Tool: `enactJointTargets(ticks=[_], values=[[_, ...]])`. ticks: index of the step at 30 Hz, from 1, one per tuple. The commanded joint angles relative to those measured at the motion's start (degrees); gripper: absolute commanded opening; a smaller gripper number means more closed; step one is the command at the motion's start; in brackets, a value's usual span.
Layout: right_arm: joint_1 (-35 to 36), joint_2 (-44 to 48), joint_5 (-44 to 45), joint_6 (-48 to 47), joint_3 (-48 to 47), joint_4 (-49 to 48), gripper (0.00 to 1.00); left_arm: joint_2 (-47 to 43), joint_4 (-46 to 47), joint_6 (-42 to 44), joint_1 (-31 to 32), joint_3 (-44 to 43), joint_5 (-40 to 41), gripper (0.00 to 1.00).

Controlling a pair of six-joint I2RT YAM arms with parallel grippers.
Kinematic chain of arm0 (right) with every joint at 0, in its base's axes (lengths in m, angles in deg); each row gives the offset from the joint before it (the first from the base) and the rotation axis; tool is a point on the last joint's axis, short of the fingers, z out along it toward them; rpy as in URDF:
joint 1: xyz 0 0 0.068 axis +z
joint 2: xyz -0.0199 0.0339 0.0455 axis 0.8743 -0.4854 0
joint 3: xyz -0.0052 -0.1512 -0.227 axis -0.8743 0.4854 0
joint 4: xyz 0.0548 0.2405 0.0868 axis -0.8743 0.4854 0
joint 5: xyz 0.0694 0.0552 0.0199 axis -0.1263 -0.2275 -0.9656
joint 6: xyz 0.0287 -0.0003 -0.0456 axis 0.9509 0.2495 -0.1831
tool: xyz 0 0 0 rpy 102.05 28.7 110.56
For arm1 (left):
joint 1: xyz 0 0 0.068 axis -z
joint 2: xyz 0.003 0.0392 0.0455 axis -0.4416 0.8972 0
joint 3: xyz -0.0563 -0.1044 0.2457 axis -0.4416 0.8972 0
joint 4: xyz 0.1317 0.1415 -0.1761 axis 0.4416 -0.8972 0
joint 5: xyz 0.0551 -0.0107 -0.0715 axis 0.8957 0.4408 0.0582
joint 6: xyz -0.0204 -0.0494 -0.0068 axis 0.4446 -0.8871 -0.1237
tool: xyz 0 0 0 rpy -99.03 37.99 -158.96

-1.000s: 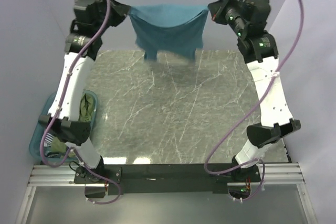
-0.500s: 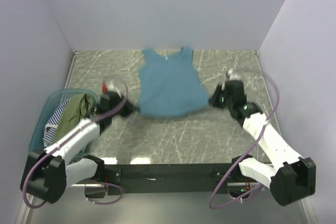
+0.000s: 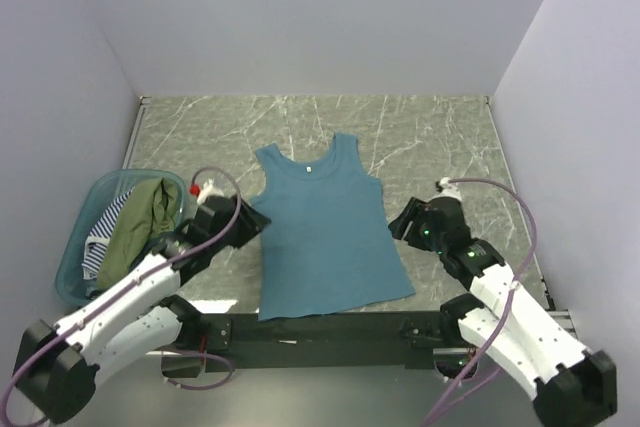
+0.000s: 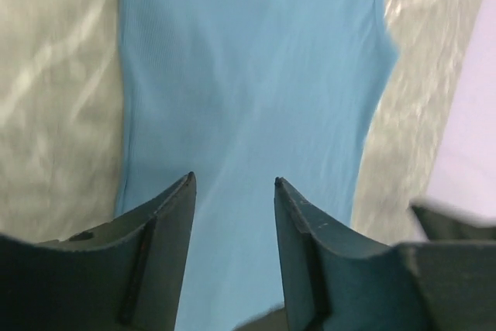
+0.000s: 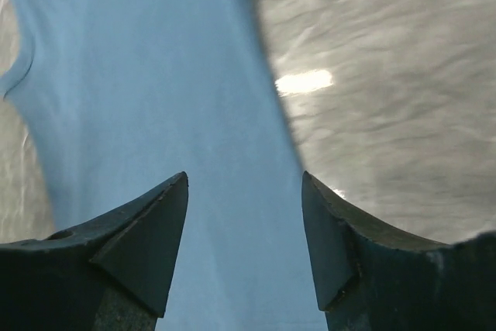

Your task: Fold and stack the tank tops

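Observation:
The teal-blue tank top (image 3: 325, 237) lies flat on the marble table (image 3: 440, 137), straps toward the far wall and hem at the near edge. My left gripper (image 3: 252, 225) sits low at its left side edge, open, with only teal cloth (image 4: 248, 75) below the gap of the left gripper (image 4: 234, 182). My right gripper (image 3: 401, 223) is at the top's right side edge, also open and holding nothing; the right gripper (image 5: 244, 177) hovers over teal cloth (image 5: 155, 98). An olive-green top (image 3: 140, 222) and a striped one (image 3: 100, 244) lie bunched in the tub.
The translucent teal tub (image 3: 68, 272) stands on the table at its left edge, beside my left arm. Plain walls close in the table at the back and on both sides. The black rail (image 3: 320, 329) with the arm bases runs along the near edge.
A second ago both grippers held the teal top hanging high at the far end. They swept it down and toward the near edge, then opened, leaving it spread flat.

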Motion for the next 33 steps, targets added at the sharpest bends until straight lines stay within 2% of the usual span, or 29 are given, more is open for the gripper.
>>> enactJointTargets(ticks=[1,3,6,10,13,16,19,22,26,28,32,33], values=[[10.7,-1.63,5.66,5.39,-2.83,-1.84,0.64,6.74,-4.35,4.69,-0.92,-9.34,10.76,0.5],[16.88,-3.64,8.31,8.21,-3.88,-2.89,0.63,11.24,-4.27,6.7,-2.94,-13.13,11.22,0.43],[25.76,-8.21,11.74,12.61,-5.29,-4.83,0.56,20.21,-3.49,8.73,-6.81,-17.53,11.04,0.4],[36.39,-15.95,15.25,17.18,-8.62,-7.64,0.52,30.49,-5.58,9.18,-8.75,-21.41,15.43,0.38],[45.18,-24.82,18.51,19.03,-14.41,-8.88,0.5,34.11,-4.45,9.62,-10.68,-21.85,15.36,0.36],[52.47,-35.19,20.44,19.65,-22.67,-7.74,0.46,37.35,-1.11,11.9,-11.65,-22.47,11.67,0.35],[57.83,-44.33,21.32,19.3,-32.85,-5.98,0.42,40.35,-0.05,14.09,-11.66,-23.87,10.26,0.34],[61.71,-52.42,20.63,18.25,-40.41,-4.05,0.42,42.46,0.56,14.63,-11.92,-24.23,9.12,0.33],[63.84,-60.6,22.37,17.72,-47.64,1.39,0.41,44.31,0.56,13.93,-12.36,-24.31,8.67,0.3],[62.79,-59.92,25.18,17.98,-47.31,3.77,0.42,44.05,1.0,13.49,-12.62,-24.23,8.5,0.3],[55.59,-52.81,26.68,15.17,-43.26,3.86,0.43,43.69,1.89,13.84,-13.41,-24.58,7.18,0.27],[51.92,-51.92,28.17,14.56,-42.91,4.65,0.43,45.09,1.45,13.84,-13.67,-25.89,7.09,0.26]])
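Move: The blue tank top lies spread flat about 9 cm below both my hands. My left hand wants its left armpit edge, about 13 cm ahead and 4 to the left; the left shoulder strap is some 30 cm straight ahead, and the green top in the basket 31 cm left and 5 ahead. From my right hand, the lower left side edge is about 36 cm left and 15 back, the left hem corner 37 left and 22 back, and the right hem corner 14 back and 5 right. I sweep my right hand left, low across the tank top, about 34 cm and some 15 back, towards its lower left side edge, turning some 35 degrees counter-clockwise, narrowing the fingers, then easing a few centimetres forward and right. My left hand goes 11 cm forward and 6 left, rising briefly, then sinks 8 to the armpit edge, rolling its left side up as its fingers half close. ##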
